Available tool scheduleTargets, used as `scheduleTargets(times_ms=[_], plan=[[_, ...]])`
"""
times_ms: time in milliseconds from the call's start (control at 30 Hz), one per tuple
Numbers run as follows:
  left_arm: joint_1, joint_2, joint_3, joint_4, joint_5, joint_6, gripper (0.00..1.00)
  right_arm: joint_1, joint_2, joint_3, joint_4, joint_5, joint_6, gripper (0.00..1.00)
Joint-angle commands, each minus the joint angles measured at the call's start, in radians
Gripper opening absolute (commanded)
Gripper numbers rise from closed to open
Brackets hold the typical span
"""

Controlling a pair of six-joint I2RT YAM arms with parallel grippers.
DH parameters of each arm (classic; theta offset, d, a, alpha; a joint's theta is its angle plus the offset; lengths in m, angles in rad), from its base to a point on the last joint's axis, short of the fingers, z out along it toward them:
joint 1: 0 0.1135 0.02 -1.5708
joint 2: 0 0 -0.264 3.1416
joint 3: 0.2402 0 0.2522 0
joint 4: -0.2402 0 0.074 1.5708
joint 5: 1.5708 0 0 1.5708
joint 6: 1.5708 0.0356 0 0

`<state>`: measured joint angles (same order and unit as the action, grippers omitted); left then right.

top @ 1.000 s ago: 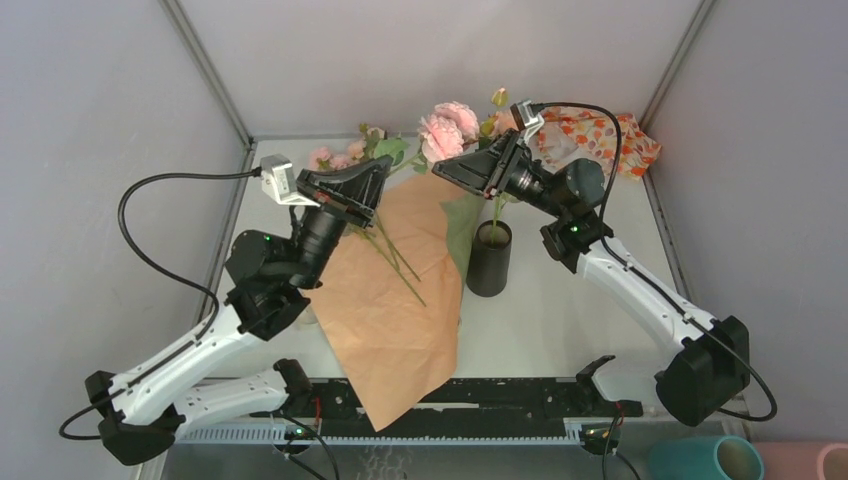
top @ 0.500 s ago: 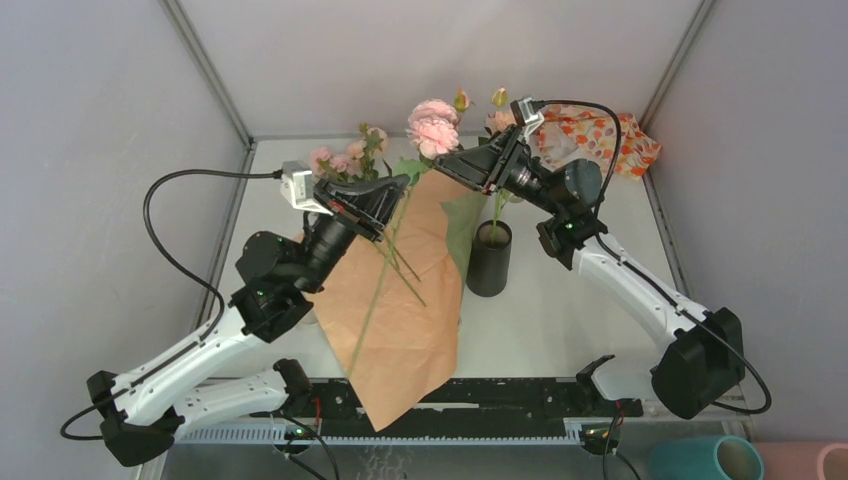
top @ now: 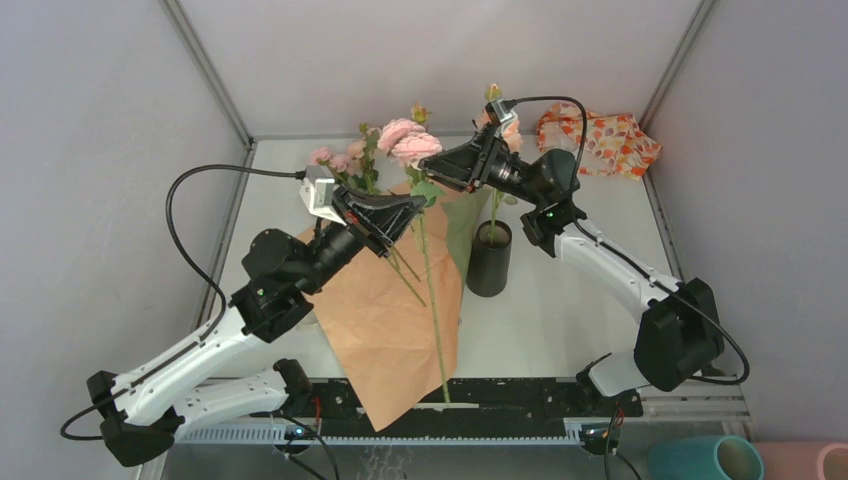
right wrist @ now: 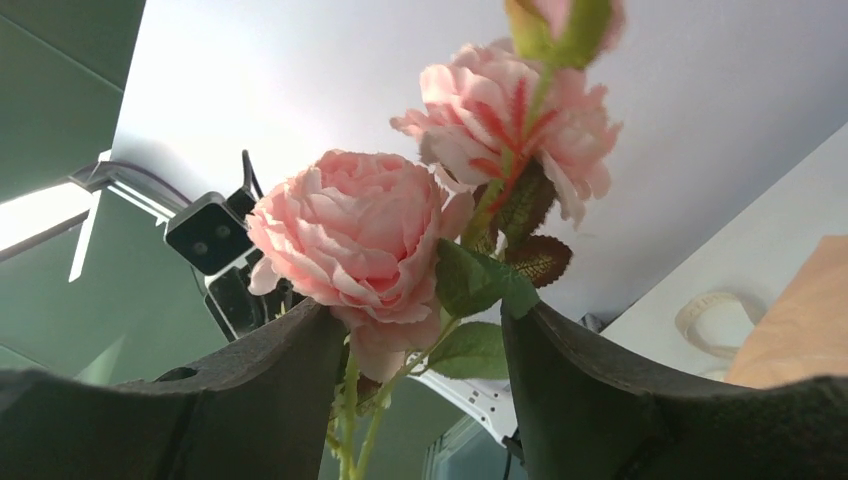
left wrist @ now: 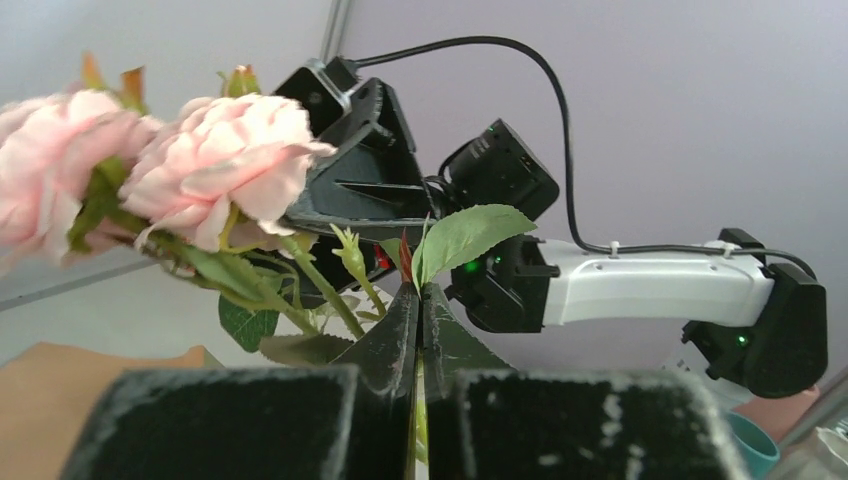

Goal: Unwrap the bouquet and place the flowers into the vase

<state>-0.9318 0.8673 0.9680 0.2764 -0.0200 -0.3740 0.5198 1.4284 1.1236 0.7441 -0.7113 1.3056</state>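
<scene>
My left gripper [top: 412,207] is shut on the thin green stem of a pink rose spray [top: 405,141], held up over the table. The stem [top: 436,320] hangs down across the unfolded orange-brown paper wrap [top: 385,320]. In the left wrist view the jaws [left wrist: 420,300] pinch the stem under a leaf, with the blooms [left wrist: 215,165] up left. My right gripper [top: 433,168] is open, and its fingers flank the same blooms [right wrist: 350,240] and are closing. The black vase [top: 489,260] stands right of the paper with one stem in it. More roses [top: 338,160] lie at the back.
An orange-and-white patterned cloth [top: 600,140] lies in the back right corner. A cream ribbon [right wrist: 712,316] lies on the table near the paper. A teal cylinder [top: 703,460] and a pink one [top: 828,462] stand off the table at bottom right. Sage-green paper [top: 460,225] adjoins the vase.
My left gripper has lowered the rose spray a little and carried it right; its stem now hangs down. My right gripper moved left around the blooms and opened a little wider.
</scene>
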Motion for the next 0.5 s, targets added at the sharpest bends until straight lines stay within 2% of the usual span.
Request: scheduleTargets(times_ms=[0, 100, 300, 467], plan=[[-0.002, -0.002, 0.035, 0.010, 0.071, 0.020, 0.02, 0.027, 0.023, 0.067, 0.042, -0.043, 0.021, 0.66], [-0.003, 0.018, 0.048, -0.003, 0.099, 0.027, 0.02, 0.045, 0.035, 0.096, 0.030, -0.059, 0.009, 0.64], [-0.002, 0.027, 0.057, -0.035, 0.118, 0.046, 0.02, 0.065, 0.051, 0.138, 0.018, -0.106, 0.014, 0.52], [-0.001, 0.014, 0.064, -0.053, 0.102, 0.068, 0.03, 0.087, 0.045, 0.168, -0.042, -0.126, -0.019, 0.32]])
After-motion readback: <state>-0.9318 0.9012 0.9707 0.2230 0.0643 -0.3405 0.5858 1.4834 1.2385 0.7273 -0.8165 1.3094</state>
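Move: The right hand, open, goes for the upper stem of the pink flower that the left hand holds; that stem passes about 3 cm to its left and 2 cm back, roughly level. The nearest pink bloom is some 4 cm left, 1 cm ahead and 3 cm up. The vase stands about 11 cm to the right, 4 cm ahead and 32 cm below. From the left hand the same stretch of stem is some 6 cm ahead, 1 cm left and 1 cm up. Fingers half closing around the upper stem and leaves under the lower bloom, lower petals coming between its tips, the right hand goes about 4 cm back and left, rising slightly late on and swinging some 10 degrees counter-clockwise. The left hand keeps its shut pinch on the flower and sinks about 2.5 cm while shifting 2 cm right. ##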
